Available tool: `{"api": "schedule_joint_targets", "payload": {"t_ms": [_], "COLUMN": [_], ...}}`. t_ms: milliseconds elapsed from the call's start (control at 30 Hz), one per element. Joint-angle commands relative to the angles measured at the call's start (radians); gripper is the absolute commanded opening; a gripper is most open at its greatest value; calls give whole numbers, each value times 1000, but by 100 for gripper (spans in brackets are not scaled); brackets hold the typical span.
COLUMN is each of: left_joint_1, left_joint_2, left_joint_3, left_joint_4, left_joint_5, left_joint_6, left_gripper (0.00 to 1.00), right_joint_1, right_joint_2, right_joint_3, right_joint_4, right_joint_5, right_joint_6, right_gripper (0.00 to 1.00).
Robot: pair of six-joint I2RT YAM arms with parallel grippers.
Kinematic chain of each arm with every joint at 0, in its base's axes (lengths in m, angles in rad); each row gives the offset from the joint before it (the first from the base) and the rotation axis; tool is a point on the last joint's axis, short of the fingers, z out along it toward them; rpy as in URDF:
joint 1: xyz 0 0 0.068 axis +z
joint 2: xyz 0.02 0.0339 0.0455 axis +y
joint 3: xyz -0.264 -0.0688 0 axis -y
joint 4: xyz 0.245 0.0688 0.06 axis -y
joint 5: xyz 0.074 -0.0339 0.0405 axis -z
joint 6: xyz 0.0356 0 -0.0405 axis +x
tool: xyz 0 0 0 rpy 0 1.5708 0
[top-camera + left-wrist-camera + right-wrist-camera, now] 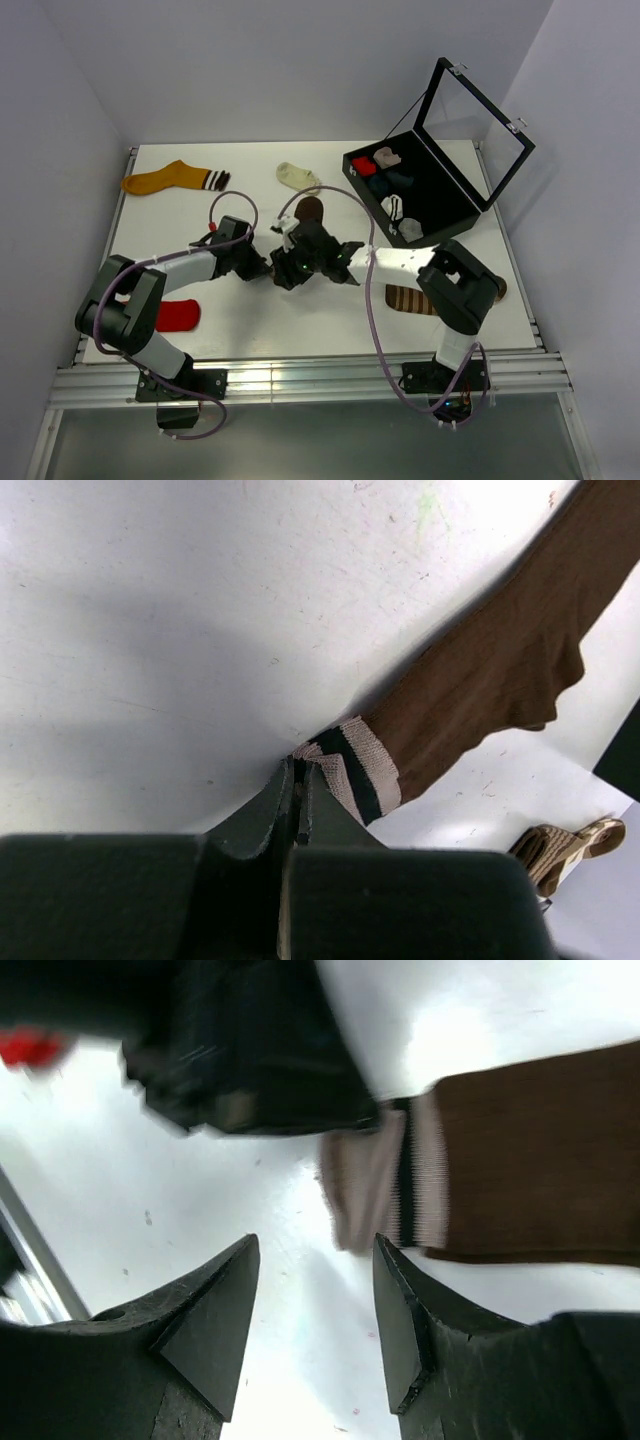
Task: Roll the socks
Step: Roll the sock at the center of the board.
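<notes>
The dark brown sock [500, 670] lies stretched on the white table, its pale-striped cuff [355, 765] toward me. My left gripper [297, 772] is shut on the edge of that cuff. In the right wrist view the cuff [385, 1180] lies just beyond my right gripper [315, 1245], which stands open over bare table with nothing between its fingers. From above, both grippers meet mid-table, left gripper [262, 266] and right gripper [292, 268], with the brown sock's toe [309, 209] showing behind them. A red sock [178, 315] lies front left and a cream sock [297, 176] at the back.
An orange sock with a striped cuff [170, 178] lies at the back left. A brown striped sock [410, 298] sits under my right arm. An open black case [430, 190] holding several rolled socks stands at the back right.
</notes>
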Motion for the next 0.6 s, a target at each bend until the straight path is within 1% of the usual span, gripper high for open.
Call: {"api": "schedule_joint_targets", "payload": {"t_ms": [0,133,333,433,467,533,567], "left_joint_1": [1,1,1,1,1,1,1], "left_joint_2": [42,48,53,53,54,54,53], "left_joint_3": [15,29,42,42,46,45,46], "left_joint_4": [-156,-168,-191,-197,-200,-203,-203], "left_joint_5": [-40,-36,-38,-38,-38,-40,-40], "left_joint_6": [50,50,52,53,55,55,55], "left_gripper": [1,1,0,1,0,0,1], "right_joint_1": [48,89,93,93,93,93,93], "right_joint_2": [-7,21,70,87,91,99,106], "right_joint_3": [-11,-12,-6,-6,-7,-4,-3], "right_joint_4": [48,73,102,115,120,125,125], "right_joint_5": [161,209,226,226,227,221,218], "right_joint_6": [-99,-119,-116,-117,-116,-119,-114], "right_gripper": [56,53,49,44,41,38,33]}}
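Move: The folded cuff of the brown sock lies roughly 5 cm below the right hand, about 1 cm ahead and 1 cm to its left. The left gripper's tips, already shut on the cuff's left end, are some 3 cm left, 2 cm ahead and 5 cm below the right hand; from them the cuff's middle is about 2 cm right and 1 cm back. The toe lies about 18 cm ahead and 6 cm right of the right hand, the red sock 26 cm left and 8 cm back. The folded cuff, kept pinched at its left end by the nearly still left gripper, is approached from above by the right hand. This first eases about 1 cm back and left, then sinks some 4 cm while coming forward again, its wrist tilting about 10 degrees. The right fingers, half open, narrow around the cuff's free right end, one tip on either side of the fold, without shutting. ##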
